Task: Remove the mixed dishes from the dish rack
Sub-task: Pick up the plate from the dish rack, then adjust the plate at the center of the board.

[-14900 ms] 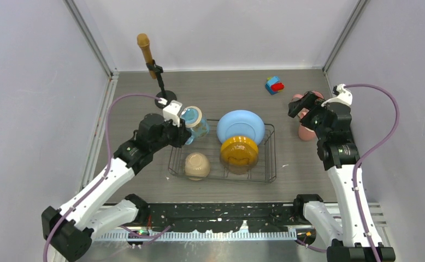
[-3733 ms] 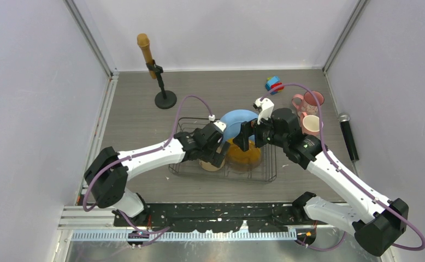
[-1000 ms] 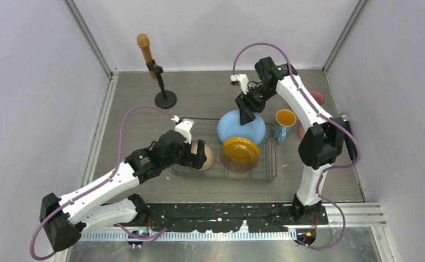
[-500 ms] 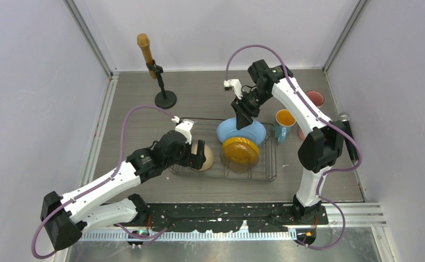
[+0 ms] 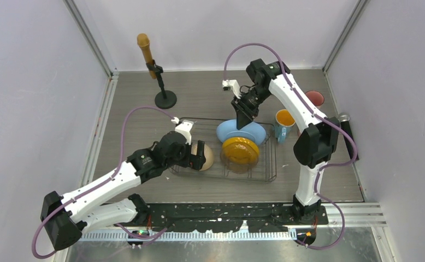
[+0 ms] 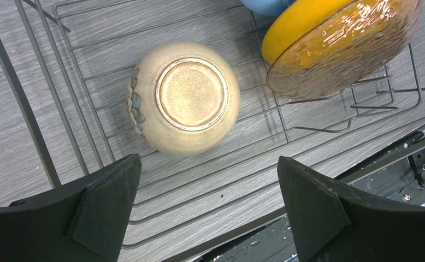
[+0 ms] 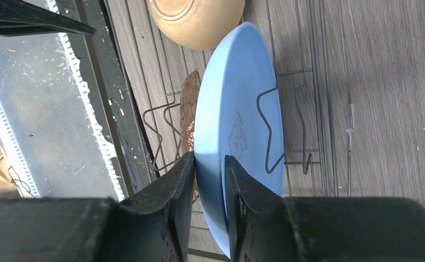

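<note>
The dark wire dish rack [image 5: 271,164] holds a light-blue plate [image 5: 242,132] and a yellow patterned plate [image 5: 240,151] on edge in the dividers. A beige bowl [image 5: 206,158] lies upside down at the rack's left. My right gripper [image 5: 243,117] is shut on the top rim of the light-blue plate [image 7: 237,109], one finger on each face; its jaws [image 7: 209,169] pinch the edge. My left gripper [image 6: 207,213] is open and hovers above the bowl [image 6: 184,98], not touching it. The yellow plate [image 6: 336,43] stands just right of the bowl.
A blue mug [image 5: 284,121] and a pink mug [image 5: 314,98] stand on the table right of the rack. A brown microphone on a black stand [image 5: 165,99] is at the back left. A black microphone [image 5: 349,134] lies by the right wall.
My right gripper has come down a little onto the blue plate's rim and its jaws have closed on it. The left arm has come down over the bowl and opened its gripper.
</note>
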Tool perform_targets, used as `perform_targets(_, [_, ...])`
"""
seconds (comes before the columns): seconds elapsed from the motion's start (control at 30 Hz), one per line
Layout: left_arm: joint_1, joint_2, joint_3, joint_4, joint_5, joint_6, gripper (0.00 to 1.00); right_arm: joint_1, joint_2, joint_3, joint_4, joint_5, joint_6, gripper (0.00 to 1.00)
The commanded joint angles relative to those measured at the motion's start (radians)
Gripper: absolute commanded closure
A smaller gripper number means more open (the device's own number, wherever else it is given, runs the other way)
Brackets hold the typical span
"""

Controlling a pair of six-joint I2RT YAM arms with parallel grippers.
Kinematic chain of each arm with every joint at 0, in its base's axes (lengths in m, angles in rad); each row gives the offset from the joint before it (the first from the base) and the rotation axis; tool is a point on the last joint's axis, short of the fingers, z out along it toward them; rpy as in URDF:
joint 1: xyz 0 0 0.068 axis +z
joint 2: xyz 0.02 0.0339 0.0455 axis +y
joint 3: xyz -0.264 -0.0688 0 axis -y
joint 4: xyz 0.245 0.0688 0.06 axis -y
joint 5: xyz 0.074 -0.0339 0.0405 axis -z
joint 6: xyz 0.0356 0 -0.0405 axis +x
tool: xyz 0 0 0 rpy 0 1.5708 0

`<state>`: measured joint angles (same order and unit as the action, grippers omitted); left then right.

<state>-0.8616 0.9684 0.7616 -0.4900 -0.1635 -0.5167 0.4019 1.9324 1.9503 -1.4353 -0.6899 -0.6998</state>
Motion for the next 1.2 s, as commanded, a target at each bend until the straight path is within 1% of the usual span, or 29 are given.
perform_targets(0.0, [0.004,-0.006,0.008,0.027,0.004,-0.002,0.0,-0.003,0.011,0.107,-0.118,-0.054,-0.053,0.74])
perform_targets(0.1, [0.004,-0.002,0.007,0.03,0.005,-0.003,0.0,-0.003,0.036,0.177,-0.204,-0.087,-0.113,0.78])
perform_targets(0.2, [0.004,-0.001,0.01,0.023,0.001,-0.002,0.0,-0.003,0.065,0.238,-0.29,-0.101,-0.154,0.78])
perform_targets(0.23, [0.004,-0.001,0.011,0.021,-0.001,-0.002,0.0,-0.001,0.071,0.252,-0.295,-0.101,-0.152,0.79])
perform_targets(0.43, [0.004,-0.003,0.015,0.025,0.002,0.003,0.0,0.022,0.069,0.254,-0.301,-0.053,-0.122,0.79])
perform_targets(0.83, [0.004,0.008,0.025,0.042,0.01,0.024,0.0,0.094,-0.015,0.358,-0.3,0.064,-0.055,0.79])
perform_targets(1.17, [0.004,0.01,0.028,0.047,0.012,0.042,0.0,0.189,-0.126,0.354,-0.3,0.092,-0.08,0.8])
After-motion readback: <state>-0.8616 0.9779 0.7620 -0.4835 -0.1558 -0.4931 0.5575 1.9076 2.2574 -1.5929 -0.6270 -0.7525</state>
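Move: The right hand already pinches the upper rim of the blue plate, whose middle lies straight below it, about 9 cm down. The amber dish in the rack stands some 8 cm back from that hand and 10 cm below. The blue mug on the table is about 16 cm to its right, 1 cm farther out and 14 cm lower, and the cream bowl 16 cm left, 10 cm back and 14 cm lower. From the left hand the plate lies about 9 cm ahead, 15 cm right and 4 cm below. Keeping its pinch on the blue plate's top rim, the right hand draws the plate up out of its slot by about 8 cm, quickly at first, with a short near-halt after some 3 cm, then faster again towards the end. It drifts about 3.5 cm left as it rises and only late comes some 3 cm back towards the base, while the wrist turns about 10 degrees counter-clockwise and tips about as much forward side up. ##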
